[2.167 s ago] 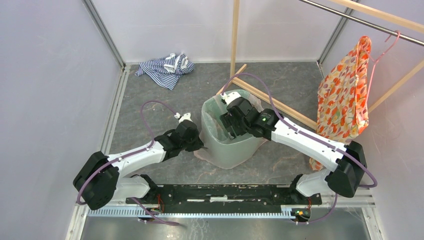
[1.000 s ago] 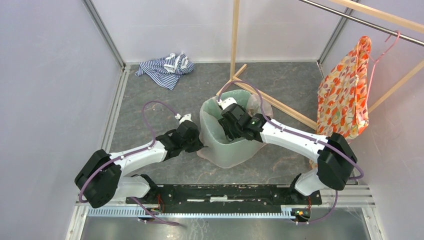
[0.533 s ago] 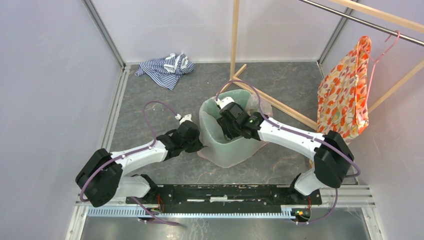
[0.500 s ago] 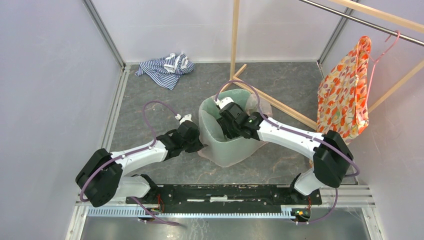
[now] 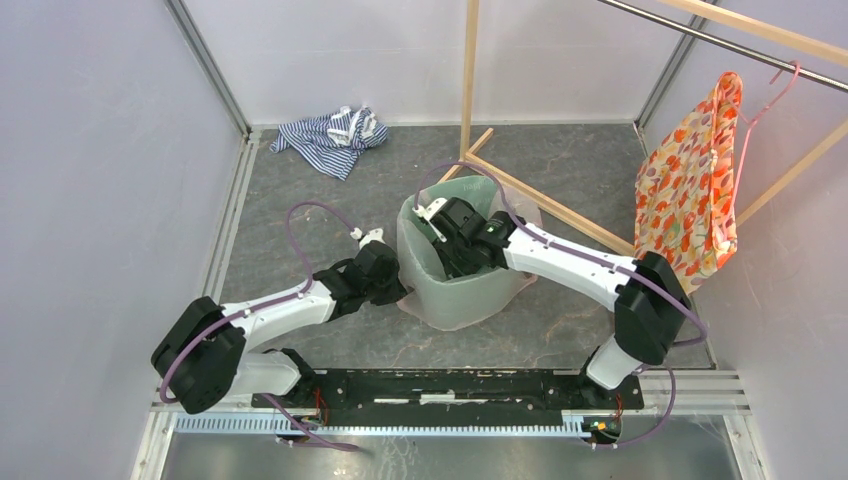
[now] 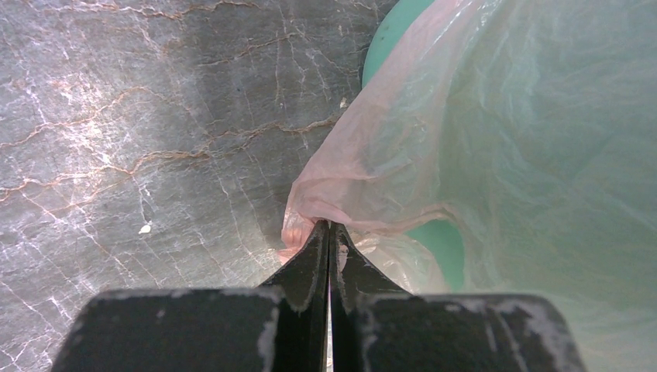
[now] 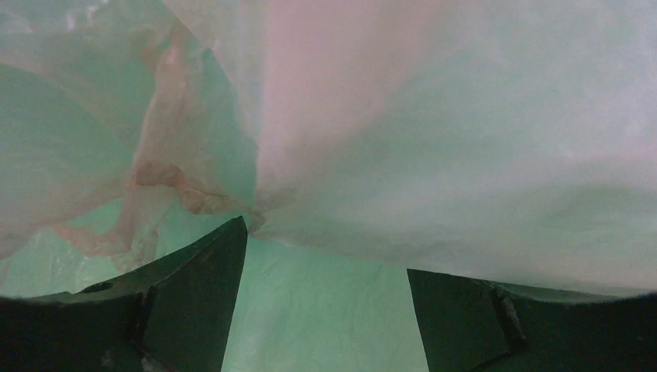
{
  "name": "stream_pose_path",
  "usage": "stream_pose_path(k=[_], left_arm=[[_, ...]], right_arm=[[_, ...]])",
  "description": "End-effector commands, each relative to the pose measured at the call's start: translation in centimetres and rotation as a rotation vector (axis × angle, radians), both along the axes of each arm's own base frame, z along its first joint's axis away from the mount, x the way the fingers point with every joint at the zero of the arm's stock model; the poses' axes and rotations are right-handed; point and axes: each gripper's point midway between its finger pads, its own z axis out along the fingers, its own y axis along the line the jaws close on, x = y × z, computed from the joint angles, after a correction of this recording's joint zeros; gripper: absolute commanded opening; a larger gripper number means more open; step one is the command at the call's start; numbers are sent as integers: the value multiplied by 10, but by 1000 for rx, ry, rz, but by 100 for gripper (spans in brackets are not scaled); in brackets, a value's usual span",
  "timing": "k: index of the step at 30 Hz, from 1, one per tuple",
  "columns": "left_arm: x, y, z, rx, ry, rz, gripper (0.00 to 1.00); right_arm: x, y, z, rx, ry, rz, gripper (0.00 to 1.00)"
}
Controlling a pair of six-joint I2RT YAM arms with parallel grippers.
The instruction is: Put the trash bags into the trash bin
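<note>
The mint-green trash bin (image 5: 455,295) stands mid-floor with the pale pink translucent trash bag (image 5: 520,215) lining it and spilling over its rim. My left gripper (image 5: 398,288) is at the bin's left outer side, shut on a gathered fold of the bag (image 6: 325,198) just outside the bin wall (image 6: 443,240). My right gripper (image 5: 447,250) reaches down inside the bin. In the right wrist view it (image 7: 325,252) stands open, with nothing between its fingers (image 7: 194,298). Bag film (image 7: 434,132) covers the green wall right in front, and the left fingertip touches a crease in it.
A blue-white striped cloth (image 5: 330,135) lies at the back left. An orange floral garment (image 5: 690,190) hangs on a pink hanger at the right. A wooden frame post (image 5: 469,70) and floor bar (image 5: 570,210) stand just behind the bin. Walls enclose the floor.
My right arm has swung left and pushed further into the bin, whose top has shifted slightly left. The left gripper has kept its pinch on the bag without moving.
</note>
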Motion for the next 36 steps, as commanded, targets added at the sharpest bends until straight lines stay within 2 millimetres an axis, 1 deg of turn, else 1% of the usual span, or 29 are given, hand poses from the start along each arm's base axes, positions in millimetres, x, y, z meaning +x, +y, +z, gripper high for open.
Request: stream_pose_path(k=[1, 4, 7, 15, 22, 27, 36], left_arm=[[12, -9, 14, -13, -56, -24, 2], [12, -9, 14, -9, -56, -25, 2], [12, -7, 15, -3, -59, -24, 2], [11, -4, 15, 4, -60, -18, 2], [13, -6, 16, -4, -64, -15, 2], [15, -8, 17, -6, -64, -16, 2], [16, -5, 19, 6, -71, -8, 2]], right_arm=[[7, 12, 7, -27, -9, 132, 79], [16, 12, 7, -44, -65, 176, 78], [19, 8, -2, -69, -89, 210, 78], [17, 0, -29, -88, -86, 226, 75], [20, 0, -37, -66, -91, 195, 76], [20, 7, -43, -38, -62, 147, 76], [24, 29, -44, 47, -10, 41, 76]])
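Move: The right hand is already inside the trash bin, whose middle lies roughly 3 cm ahead and 4 cm below, level sideways. The trash bag lines it, and its loose near-left corner is at the closed left fingertips, about 9 cm left, 5 cm back and 8 cm below. The wooden foot's middle is some 12 cm ahead, 18 cm right and 15 cm below. From the left hand, the bin's middle is about 8 cm ahead, 10 cm right and 4 cm higher. With fingers open, the right hand pushes the trash bag down some 5 cm inside the bin, edging forward. ##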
